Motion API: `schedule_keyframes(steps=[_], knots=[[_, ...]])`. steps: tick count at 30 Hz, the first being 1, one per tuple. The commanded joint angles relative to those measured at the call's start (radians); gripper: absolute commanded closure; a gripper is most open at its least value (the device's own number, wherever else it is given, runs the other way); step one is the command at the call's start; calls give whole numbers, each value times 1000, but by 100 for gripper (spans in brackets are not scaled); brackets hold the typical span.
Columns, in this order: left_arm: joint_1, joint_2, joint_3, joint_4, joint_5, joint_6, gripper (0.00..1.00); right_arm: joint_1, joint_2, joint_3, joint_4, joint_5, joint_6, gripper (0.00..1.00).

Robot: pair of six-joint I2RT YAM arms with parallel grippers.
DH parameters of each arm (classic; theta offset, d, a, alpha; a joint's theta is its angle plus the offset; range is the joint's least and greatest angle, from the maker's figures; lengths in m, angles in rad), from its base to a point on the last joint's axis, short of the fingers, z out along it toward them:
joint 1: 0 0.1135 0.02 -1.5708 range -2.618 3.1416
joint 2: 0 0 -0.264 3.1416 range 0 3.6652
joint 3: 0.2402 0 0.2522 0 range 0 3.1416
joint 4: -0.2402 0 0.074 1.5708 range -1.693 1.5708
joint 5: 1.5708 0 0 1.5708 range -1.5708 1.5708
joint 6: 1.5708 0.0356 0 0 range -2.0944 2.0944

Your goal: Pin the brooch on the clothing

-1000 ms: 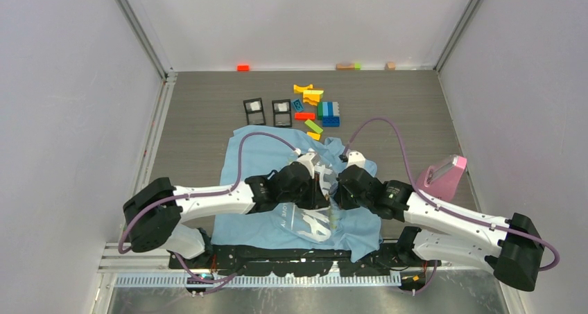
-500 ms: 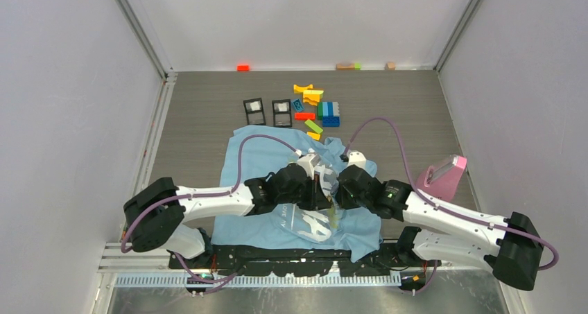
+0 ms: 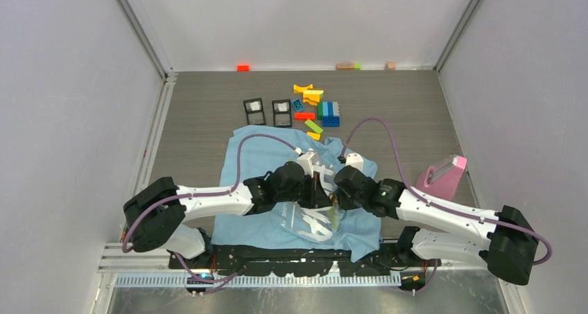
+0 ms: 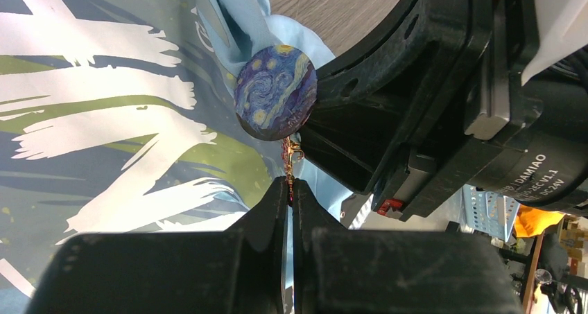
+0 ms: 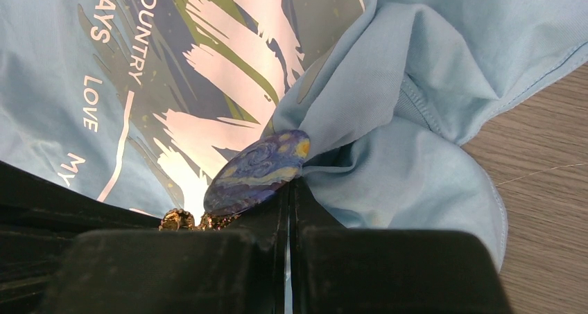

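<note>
The clothing (image 3: 249,154), a light blue T-shirt with white lettering and yellow-green streaks, lies spread in front of the arm bases. Both grippers meet over its chest print. The brooch (image 4: 275,92) is a round dark-blue disc with yellow swirls and a short gold-red dangle below it. My left gripper (image 4: 291,184) is shut on that dangle. My right gripper (image 5: 288,186) is shut on a raised fold of the clothing (image 5: 416,85) right at the edge of the brooch (image 5: 256,172). In the top view the left gripper (image 3: 317,188) and right gripper (image 3: 335,192) hide the brooch.
Coloured toy blocks (image 3: 317,109) lie beyond the shirt, with two small black frames (image 3: 254,111) to their left. A pink object (image 3: 444,175) stands at the right. A few small blocks (image 3: 243,67) sit by the back wall.
The right arm has shifted slightly to the left and its cable arches about as high as before. Both grippers stay shut in the same spot over the shirt.
</note>
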Motion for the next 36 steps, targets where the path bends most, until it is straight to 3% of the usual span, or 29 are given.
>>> schedule_keyframes(steps=[1, 7, 17, 23, 32, 36], knots=[[16, -51, 0, 113, 35, 8, 100, 6, -25, 13, -6, 51, 11, 99], [47, -97, -7, -26, -2, 54, 100, 5, -137, 4, -28, 61, 22, 99], [86, -141, -8, -99, 25, 113, 100, 5, -288, 7, -46, 19, 3, 99], [104, -181, -1, -116, 77, 169, 100, 5, -350, 13, -80, 43, -4, 93], [141, -221, 2, -114, 214, 231, 100, 5, -462, 32, -124, 54, -43, 72], [144, -214, 4, -96, 253, 238, 100, 4, -514, 41, -129, 8, -79, 53]])
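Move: Within some 4 cm to the right of the left hand and 3 cm below it, the round badge sits 2 cm farther ahead, on a shirt fold 1 cm ahead, 5 cm right and 5 cm below. The gold brooch is already in the left fingers. For the right hand that fold lies 2 cm below, level sideways and fore-and-aft; the badge is 1 cm ahead and 1 cm left, the brooch 1 cm back, 3 cm left and 2 cm above. Rising about 8 cm off the shirt fold, the shut right fingers come free from beside the badge, drifting slightly right, tipping up and rolling left side up some 15 degrees; late in the climb they open to nearly half. Meanwhile the left hand keeps its pinch on the brooch and draws it left and up, about 4 cm each, with a small dip midway. ##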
